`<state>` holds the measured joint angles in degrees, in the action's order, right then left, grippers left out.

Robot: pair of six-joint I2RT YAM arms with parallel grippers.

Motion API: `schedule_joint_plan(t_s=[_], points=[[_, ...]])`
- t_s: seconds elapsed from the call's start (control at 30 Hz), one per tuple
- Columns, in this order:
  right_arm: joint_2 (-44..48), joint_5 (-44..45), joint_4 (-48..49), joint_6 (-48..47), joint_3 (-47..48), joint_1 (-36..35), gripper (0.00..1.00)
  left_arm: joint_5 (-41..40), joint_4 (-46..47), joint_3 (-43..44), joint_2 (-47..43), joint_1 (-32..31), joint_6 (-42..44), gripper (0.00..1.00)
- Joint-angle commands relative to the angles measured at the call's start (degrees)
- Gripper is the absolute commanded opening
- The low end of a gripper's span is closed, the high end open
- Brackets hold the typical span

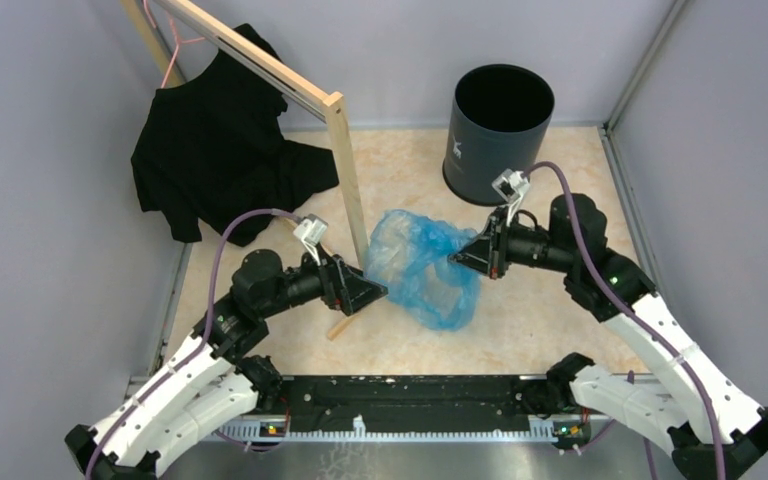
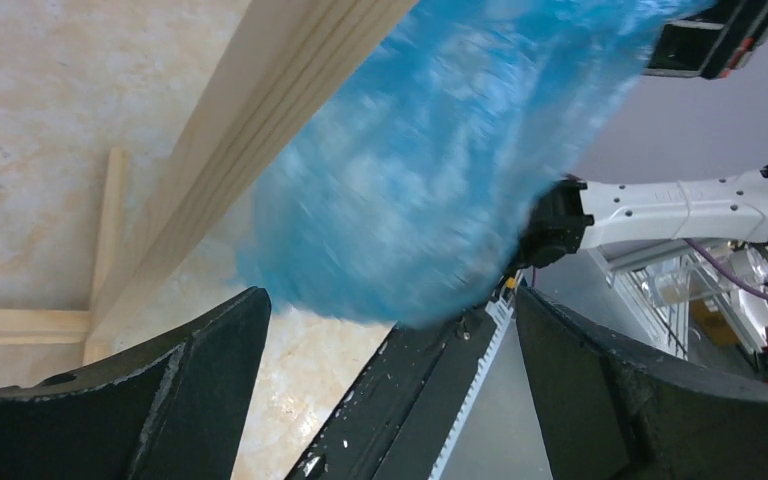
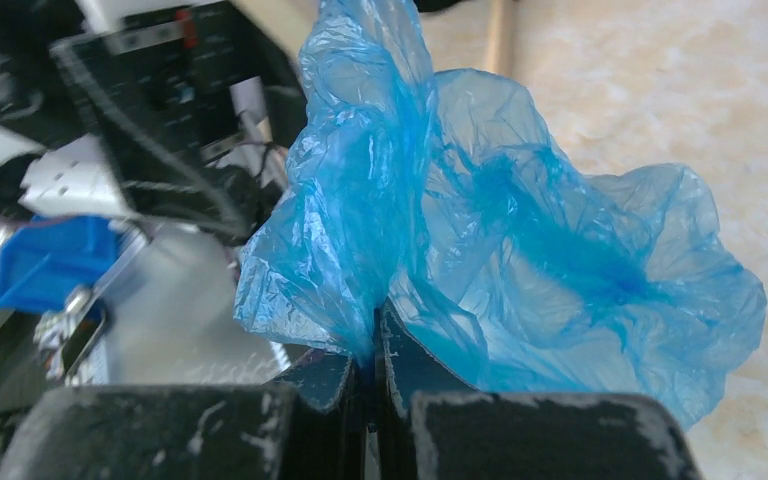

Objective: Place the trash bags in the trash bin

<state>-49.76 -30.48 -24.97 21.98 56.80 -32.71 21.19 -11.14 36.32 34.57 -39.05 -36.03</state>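
The trash bag (image 1: 422,262), a crumpled, translucent light-blue sheet, hangs in the middle of the table between my two arms. My right gripper (image 1: 457,257) is shut on a fold at its right edge; in the right wrist view the pads (image 3: 400,360) pinch the plastic (image 3: 520,240) tightly. My left gripper (image 1: 378,293) stands wide open just left of the bag, which appears blurred (image 2: 440,170) beyond its fingertips (image 2: 210,370), with nothing between them. The trash bin (image 1: 498,130), a dark cylinder with a small white logo, stands upright and open at the back right, behind the right gripper.
A wooden rack post (image 1: 345,170) stands right beside the left gripper and the bag, its foot (image 1: 340,328) on the floor. A black garment (image 1: 220,160) hangs from the rack's rail at the back left. Grey walls close in both sides.
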Motion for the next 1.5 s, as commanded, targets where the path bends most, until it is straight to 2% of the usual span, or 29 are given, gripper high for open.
schedule_joint_plan(t_s=[0.0, 0.27, 0.37, 0.53, 0.63, 0.73, 0.8, 0.97, 1.03, 1.07, 1.17, 1.23, 1.3, 1.33, 1.47], points=[[3.0, -9.6, 1.4, -2.0, -1.2, 0.2, 0.0, 5.6, 4.0, 3.1, 1.5, 0.0, 4.1, 0.98], [3.3, -8.6, -5.6, -6.1, 1.2, 0.3, 0.0, 2.9, 0.1, 5.0, -5.0, 0.0, 6.7, 0.98], [3.1, -10.7, -3.2, -4.8, 0.0, 0.2, 0.0, 5.8, 0.9, 4.8, -4.3, 0.0, 6.0, 0.98], [3.2, -12.9, 2.2, -1.6, -2.6, 0.2, 0.0, 16.5, 7.3, 2.8, 0.2, 0.0, 3.1, 0.98], [3.8, -12.6, 2.1, -1.8, -3.3, 0.2, 0.0, 18.0, 8.1, 3.0, 1.8, -0.1, 2.6, 0.96], [3.9, -10.9, -1.1, -3.4, -3.0, 0.2, 0.0, 16.9, 8.3, 3.3, 1.5, -0.1, 2.6, 0.82], [4.0, -7.7, -3.7, -4.0, -2.7, 0.3, 0.0, 14.8, 7.4, 3.9, 1.1, -0.1, 3.2, 0.69], [3.1, 4.6, -10.2, -2.7, -1.5, 0.2, 0.01, 10.1, 4.3, 8.0, 3.1, -0.7, 5.4, 0.15], [2.8, 7.7, -11.2, -1.4, -1.6, 0.3, 0.0, 6.3, 3.1, 10.4, 4.6, -2.8, 6.4, 0.02], [2.7, 9.4, -11.4, -0.5, -1.9, 0.2, 0.0, 3.7, 2.6, 11.9, 5.2, -4.3, 7.0, 0.0], [2.8, 15.2, -12.6, 1.3, -2.7, 0.3, 0.0, -6.3, 2.0, 15.4, 9.0, -12.7, 9.8, 0.0], [2.7, 19.7, -14.5, 1.4, -2.6, 0.2, 0.0, -17.8, 0.0, 19.3, 13.9, -21.1, 13.1, 0.0], [2.8, 23.2, -16.4, 1.3, -2.3, 0.3, 0.0, -31.3, -2.5, 23.8, 19.7, -32.3, 17.1, 0.0], [2.9, 24.5, -17.3, 1.3, -2.1, 0.3, 0.0, -36.4, -3.4, 25.8, 22.3, -35.4, 19.0, 0.0], [5.0, 29.9, -20.1, 1.5, -1.7, 0.3, 0.0, -45.0, -3.5, 30.9, 30.1, -37.9, 23.9, 0.0]])
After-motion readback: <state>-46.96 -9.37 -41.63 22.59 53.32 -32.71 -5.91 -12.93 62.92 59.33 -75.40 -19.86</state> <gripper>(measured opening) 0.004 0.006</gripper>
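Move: The trash bag already hangs from the closed right fingers, its middle about 4 cm left of that hand, 2 cm back and 6 cm below. From the open left hand the bag's middle is roughly 8 cm right, 3 cm ahead and 2 cm lower; the wooden post stands straight ahead of the left hand, some 10 cm out. The trash bin is about 30 cm ahead of the right hand, 9 cm right, its middle 15 cm lower. Left hand eases back, pinches the bag, sweeps some 10 cm rightward; the right, still gripping, sinks 8 cm. ##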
